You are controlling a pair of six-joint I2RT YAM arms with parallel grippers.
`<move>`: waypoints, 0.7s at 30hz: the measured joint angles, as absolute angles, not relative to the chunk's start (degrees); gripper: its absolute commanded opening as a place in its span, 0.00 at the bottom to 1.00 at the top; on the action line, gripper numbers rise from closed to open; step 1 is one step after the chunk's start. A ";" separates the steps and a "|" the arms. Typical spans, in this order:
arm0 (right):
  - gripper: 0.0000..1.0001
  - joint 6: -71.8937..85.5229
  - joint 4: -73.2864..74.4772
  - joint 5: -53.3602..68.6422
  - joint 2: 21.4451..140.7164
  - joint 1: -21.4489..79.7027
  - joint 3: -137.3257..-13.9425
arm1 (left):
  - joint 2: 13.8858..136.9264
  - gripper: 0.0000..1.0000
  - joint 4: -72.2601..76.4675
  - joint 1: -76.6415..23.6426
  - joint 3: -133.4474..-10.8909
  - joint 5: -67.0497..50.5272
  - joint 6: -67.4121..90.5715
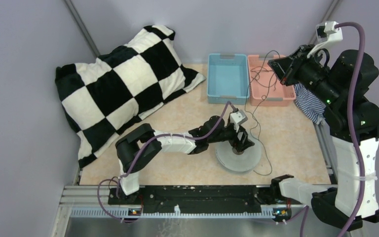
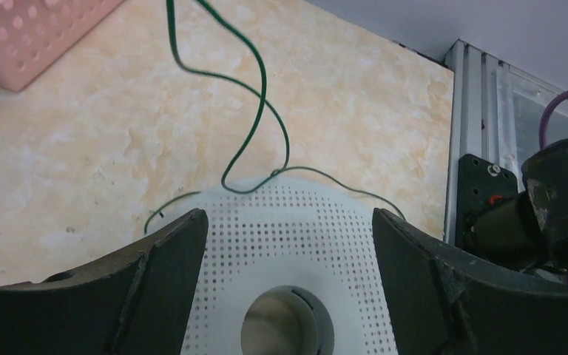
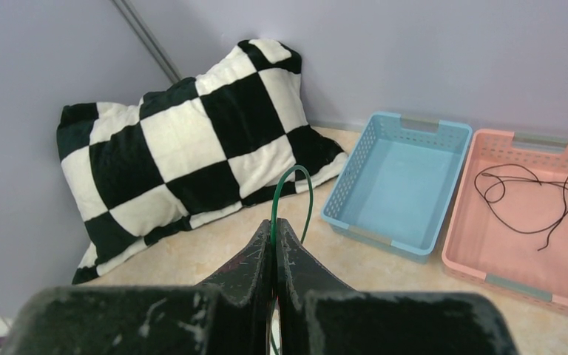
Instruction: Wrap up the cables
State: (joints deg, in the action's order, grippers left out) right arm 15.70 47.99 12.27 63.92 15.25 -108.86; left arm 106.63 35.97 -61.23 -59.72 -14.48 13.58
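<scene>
A pale grey round spool (image 1: pixel 239 157) with a dotted top flange lies flat on the table. My left gripper (image 1: pixel 242 143) is open just above it, its jaws standing wide either side of the flange and hub hole (image 2: pixel 287 325). In the left wrist view my left gripper (image 2: pixel 288 218) holds nothing. A thin dark green cable (image 2: pixel 262 81) loops over the table to the spool's rim. My right gripper (image 1: pixel 278 66) is raised high over the pink basket, shut on this cable (image 3: pixel 296 171), which hangs down to the spool (image 1: pixel 248 98). In its own view the right gripper (image 3: pixel 276 225) pinches the cable.
A second thin black cable (image 3: pixel 532 194) lies loose in the pink basket (image 3: pixel 518 251). A blue basket (image 1: pixel 227 79) stands beside it at the back. A black-and-white checked pillow (image 1: pixel 123 84) fills the back left. A striped cloth (image 1: pixel 308 101) hangs at the right edge.
</scene>
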 measured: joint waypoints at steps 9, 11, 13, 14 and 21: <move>0.00 16.19 48.07 12.75 63.92 15.25 -108.86 | 113.43 0.52 41.78 -61.28 -66.54 -14.35 12.78; 0.00 16.27 48.18 12.71 63.92 15.27 -108.86 | 114.59 0.25 43.62 -61.28 -66.67 -14.50 12.43; 0.00 16.34 48.56 12.71 63.92 15.25 -108.86 | 115.04 0.00 44.16 -61.28 -66.67 -14.55 12.10; 0.00 16.34 48.77 12.71 63.92 15.27 -108.86 | 115.04 0.00 44.27 -61.28 -66.67 -14.61 12.14; 0.00 17.06 49.47 9.96 62.92 15.27 -107.46 | 114.83 0.00 44.77 -61.28 -66.76 -12.53 9.65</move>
State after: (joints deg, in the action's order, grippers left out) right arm 17.06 49.47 9.96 62.92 15.27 -107.46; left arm 114.83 44.77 -61.28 -66.76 -12.53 9.65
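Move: Just beyond the left hand's open fingers hangs the cable's near strand, about 4 cm to the right, 2 cm ahead and roughly 1 cm higher. The white reel's middle is some 12 cm below the hand, 2 cm back and 2 cm left; the pink bin is about 29 cm ahead and 15 cm right, the blue bin 30 cm ahead and 7 cm left, both some 11 cm lower. From the right hand, that strand is about 36 cm down, 2 cm back and 1 cm right. Reaching to the right and a little forward, about 4 cm in all and rising slightly, the left hand brings the cable strand between its wide-open fingers, then shuts them and pinches it above the reel. The hand tilts some 10 degrees, its tips lifting a little, and eases slightly farther forward once closed. High up, the right hand keeps its pinch on the cable, almost still, sinking about 1 cm at the end. ##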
